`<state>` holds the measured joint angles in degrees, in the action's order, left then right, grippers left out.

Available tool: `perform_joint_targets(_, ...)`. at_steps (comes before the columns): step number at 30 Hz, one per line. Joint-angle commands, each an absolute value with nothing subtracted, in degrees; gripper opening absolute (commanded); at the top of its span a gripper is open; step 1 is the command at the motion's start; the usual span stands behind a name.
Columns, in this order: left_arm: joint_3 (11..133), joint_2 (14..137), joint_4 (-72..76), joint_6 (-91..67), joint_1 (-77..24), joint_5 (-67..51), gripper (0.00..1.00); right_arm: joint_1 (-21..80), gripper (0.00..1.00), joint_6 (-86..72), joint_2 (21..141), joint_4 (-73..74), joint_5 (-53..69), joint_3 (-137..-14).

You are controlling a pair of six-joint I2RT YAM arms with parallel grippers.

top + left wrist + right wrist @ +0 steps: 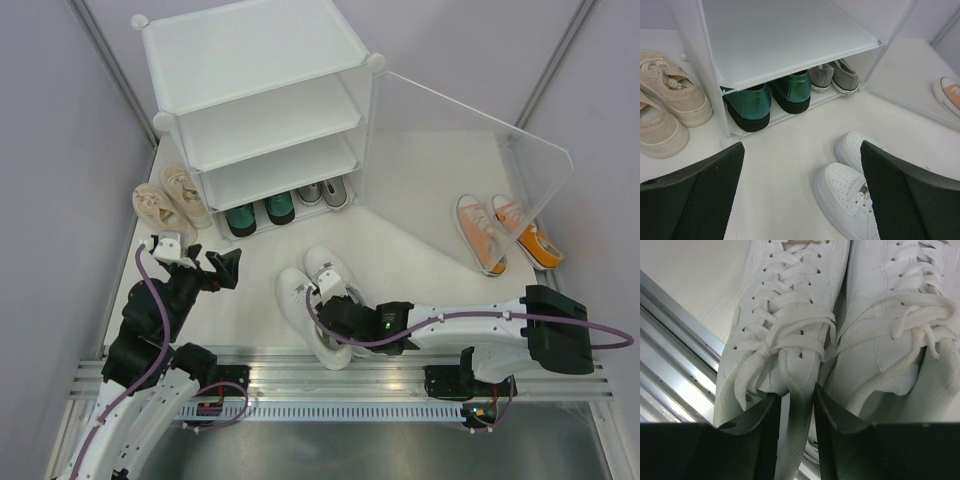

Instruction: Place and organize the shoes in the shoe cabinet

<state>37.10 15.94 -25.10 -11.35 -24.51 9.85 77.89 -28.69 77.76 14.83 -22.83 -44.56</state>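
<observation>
The white shoes (322, 283) stand side by side at the near edge of the table, toes toward the shoe cabinet (260, 60). My right gripper (337, 317) is down at their heels. In the right wrist view one finger sits inside the left white shoe (790, 305) and the other between the shoes, and the right gripper (796, 405) is pinched on the left shoe's inner collar. My left gripper (216, 268) hovers open to the left, holding nothing. In the left wrist view the left gripper (801, 150) faces the cabinet's bottom tier. Dark green shoes (770, 100) and grey shoes (835, 77) stand on the cabinet's bottom tier.
Beige shoes (170, 195) lie left of the cabinet on the table. Orange shoes (505, 232) lie at the right behind the clear door panel (470, 130), which stands swung open. The two upper shelves (790, 35) hold nothing. A metal rail (340, 365) runs along the near edge.
</observation>
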Motion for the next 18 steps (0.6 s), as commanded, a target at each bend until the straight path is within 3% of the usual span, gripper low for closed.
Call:
perform_joint_targets(1, 36.9, 15.4, -22.9, -9.1, -24.8, 8.5, 1.0, 78.2, 0.25, -28.6, 82.3, 12.8, -25.6, -47.7)
perform_joint_targets(2, 36.9, 15.4, -22.9, -9.1, -24.8, 8.5, 1.0, 78.0, 0.1, -28.5, 82.7, 11.7, -26.7, -48.1)
perform_joint_targets(5, 36.8, 15.6, -22.9, -9.1, -24.9, 8.4, 1.0, 77.1, 0.01, -27.4, 83.3, 6.4, -27.2, -49.3)
perform_joint_targets(18, 36.8, 16.3, -22.8, -9.1, -25.0, 8.7, 1.0, 64.9, 0.01, -20.0, 98.0, -0.8, -17.5, -65.0)
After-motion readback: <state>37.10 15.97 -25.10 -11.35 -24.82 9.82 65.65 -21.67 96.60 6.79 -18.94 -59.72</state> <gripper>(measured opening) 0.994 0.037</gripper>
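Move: The left-hand white shoe lies right at the right hand, its middle roughly 3 cm ahead, 2 cm to the left and 3 cm below; its collar edge is already between the part-open fingers. Its mate lies about 7 cm ahead and 5 cm to the right. The nearer green shoe in the cabinet stands some 27 cm ahead and 9 cm left. From the left hand, the left-hand white shoe is about 5 cm back, 16 cm right and 22 cm down. After a small dip, forward and to the left goes the right hand, almost level and gathering speed, about 10 cm out and 6 cm across towards the cabinet. At the start its fingers close fully, pinching the inner collar edge of the left-hand white shoe just behind the laces, and they keep that pinch while dragging the shoe along the table. ##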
